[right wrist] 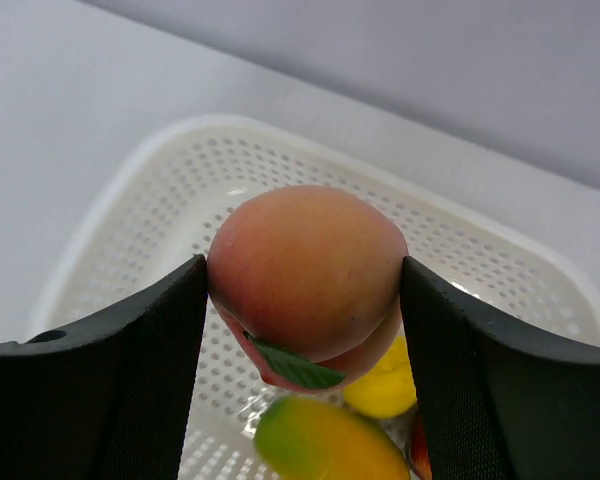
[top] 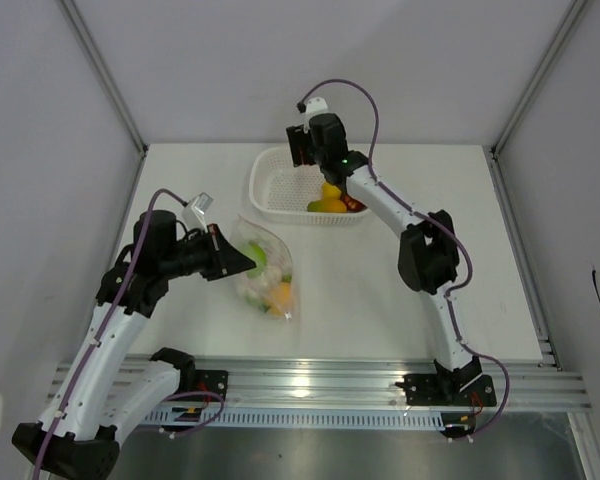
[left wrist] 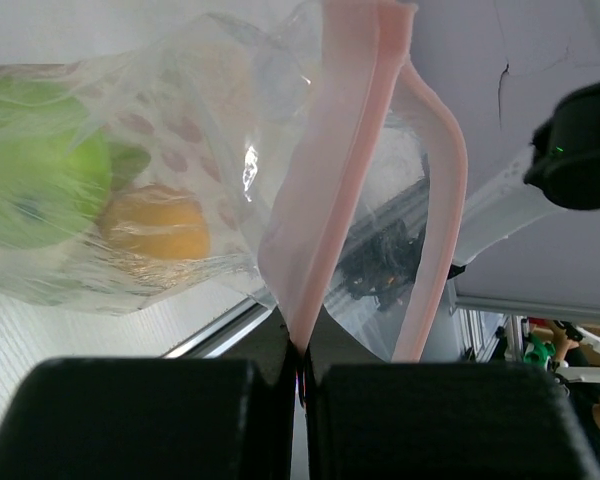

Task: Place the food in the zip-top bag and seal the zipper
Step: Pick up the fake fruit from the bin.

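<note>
The clear zip-top bag (top: 265,272) lies mid-table with a green apple (left wrist: 40,170), an orange citrus (left wrist: 155,225) and other food inside. My left gripper (left wrist: 302,375) is shut on one lip of the pink zipper (left wrist: 330,180), while the other lip (left wrist: 442,200) bows away, so the mouth gapes. Over the white basket (right wrist: 130,240), my right gripper (right wrist: 303,270) is shut on a peach (right wrist: 305,250), lifted off the basket floor. Below it lie a mango (right wrist: 325,445), a yellow citrus (right wrist: 385,385) and a sliver of dark red apple (right wrist: 417,455).
The white perforated basket (top: 275,195) stands at the back of the table, just behind the bag. In the top view my right gripper (top: 306,148) hangs over its middle. Grey walls enclose the table on three sides, and a metal rail (top: 320,385) runs along the near edge.
</note>
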Controlling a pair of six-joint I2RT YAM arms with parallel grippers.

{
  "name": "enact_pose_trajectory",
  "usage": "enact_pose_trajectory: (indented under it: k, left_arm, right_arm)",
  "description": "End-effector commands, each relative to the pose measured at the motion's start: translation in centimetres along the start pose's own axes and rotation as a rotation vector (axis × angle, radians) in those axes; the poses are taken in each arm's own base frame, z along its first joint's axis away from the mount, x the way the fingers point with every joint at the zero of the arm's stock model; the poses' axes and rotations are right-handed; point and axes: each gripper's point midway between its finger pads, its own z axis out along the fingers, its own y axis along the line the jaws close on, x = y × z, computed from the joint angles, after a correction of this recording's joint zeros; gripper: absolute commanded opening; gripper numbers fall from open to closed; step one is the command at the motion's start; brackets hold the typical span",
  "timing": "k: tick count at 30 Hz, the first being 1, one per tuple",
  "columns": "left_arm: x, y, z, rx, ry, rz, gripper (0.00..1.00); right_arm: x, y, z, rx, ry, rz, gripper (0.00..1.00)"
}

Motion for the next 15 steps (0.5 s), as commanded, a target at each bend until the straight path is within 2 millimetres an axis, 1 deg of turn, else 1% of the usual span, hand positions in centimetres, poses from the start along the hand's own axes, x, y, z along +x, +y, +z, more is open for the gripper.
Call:
enact_pose_trajectory:
  k: [1,2,3,4,5,6,7,8,9,10,11,12,13,14,15]
  left_arm:
    - [-0.3,-0.5,0.4,0.035,0.002,0.011,0.01]
    - [-0.3,-0.5,0.4,0.034,0.003,0.011,0.01]
    - [-0.4,-0.5,0.4,0.033,-0.001,0.014,0.01]
    - [-0.5,-0.5,0.5,0.034,0.001,0.013,0.01]
    - [-0.6,-0.5,0.5,0.034,-0.002,0.015,0.01]
    - [-0.6,-0.6,0.5,0.035,-0.003,0.014,0.01]
    - [-0.7,-0.6,0.5,0.033,-0.006,0.015,0.01]
    - [-0.7,-0.6,0.4,0.034,-0.008,0.017,0.01]
    - [-0.7,-0.6,0.4,0.032,-0.010,0.017,0.01]
    - [-0.6,-0.5,0.4,0.031,-0.009,0.016,0.00]
    - [-0.6,-0.5,0.5,0.032,-0.010,0.014,0.01]
    - [-0.6,-0.4,0.5,0.031,-0.012,0.015,0.01]
    - [-0.5,-0.4,0.6,0.033,-0.009,0.012,0.01]
    - [-0.4,-0.3,0.6,0.034,-0.007,0.011,0.01]
    - [-0.5,-0.4,0.5,0.034,-0.008,0.012,0.01]
  right_arm:
    - [-10.8,1.0,-8.2,0.000,-0.209,-0.003,0.00]
    - [-13.3,1.2,-11.1,-0.012,-0.259,0.006,0.00]
    - [-12.5,1.7,-12.0,-0.017,-0.243,-0.001,0.00]
    - [-12.7,3.4,-13.6,-0.047,-0.253,-0.008,0.00]
    - [-15.0,3.6,-16.9,-0.061,-0.313,-0.002,0.00]
    - [-13.7,4.4,-17.8,-0.070,-0.291,-0.024,0.00]
    - [-13.6,6.6,-19.6,-0.111,-0.298,-0.036,0.00]
    - [-13.6,7.4,-21.0,-0.128,-0.303,-0.039,0.00]
    - [-14.7,7.7,-24.0,-0.148,-0.339,-0.028,0.00]
    - [-13.2,8.6,-24.7,-0.172,-0.313,-0.037,0.00]
    - [-12.8,10.7,-26.6,-0.222,-0.317,-0.039,0.00]
    - [-13.7,10.9,-29.2,-0.248,-0.351,-0.021,0.00]
    - [-12.6,11.7,-30.1,-0.271,-0.337,-0.029,0.00]
    - [-12.0,13.4,-31.9,-0.320,-0.336,-0.036,0.00]
    - [-11.9,13.8,-33.1,-0.335,-0.341,-0.032,0.00]
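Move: Over the far part of the bin, the right hand already holds the peach. The zip-top bag lies about 31 cm back, 6 cm left and 8 cm below that hand. The bin's middle is roughly 1 cm ahead, 4 cm right and 13 cm below; in it the mango lies some 6 cm back, 7 cm right and 12 cm below. From the left hand, the bag's middle is about 8 cm ahead, 2 cm right and 14 cm down. Sweeping back about 27 cm and up some 23 cm, with a small drift left, the right arm carries the peach away from the bin and back towards the bag's side of the table, climbing fast first, then mostly drawing back. Its fingers keep their grip while the wrist tips up and swings counter-clockwise, each by 15 to 20 degrees, rolling slightly. The left hand keeps its shut pinch on the bag's zipper edge. ##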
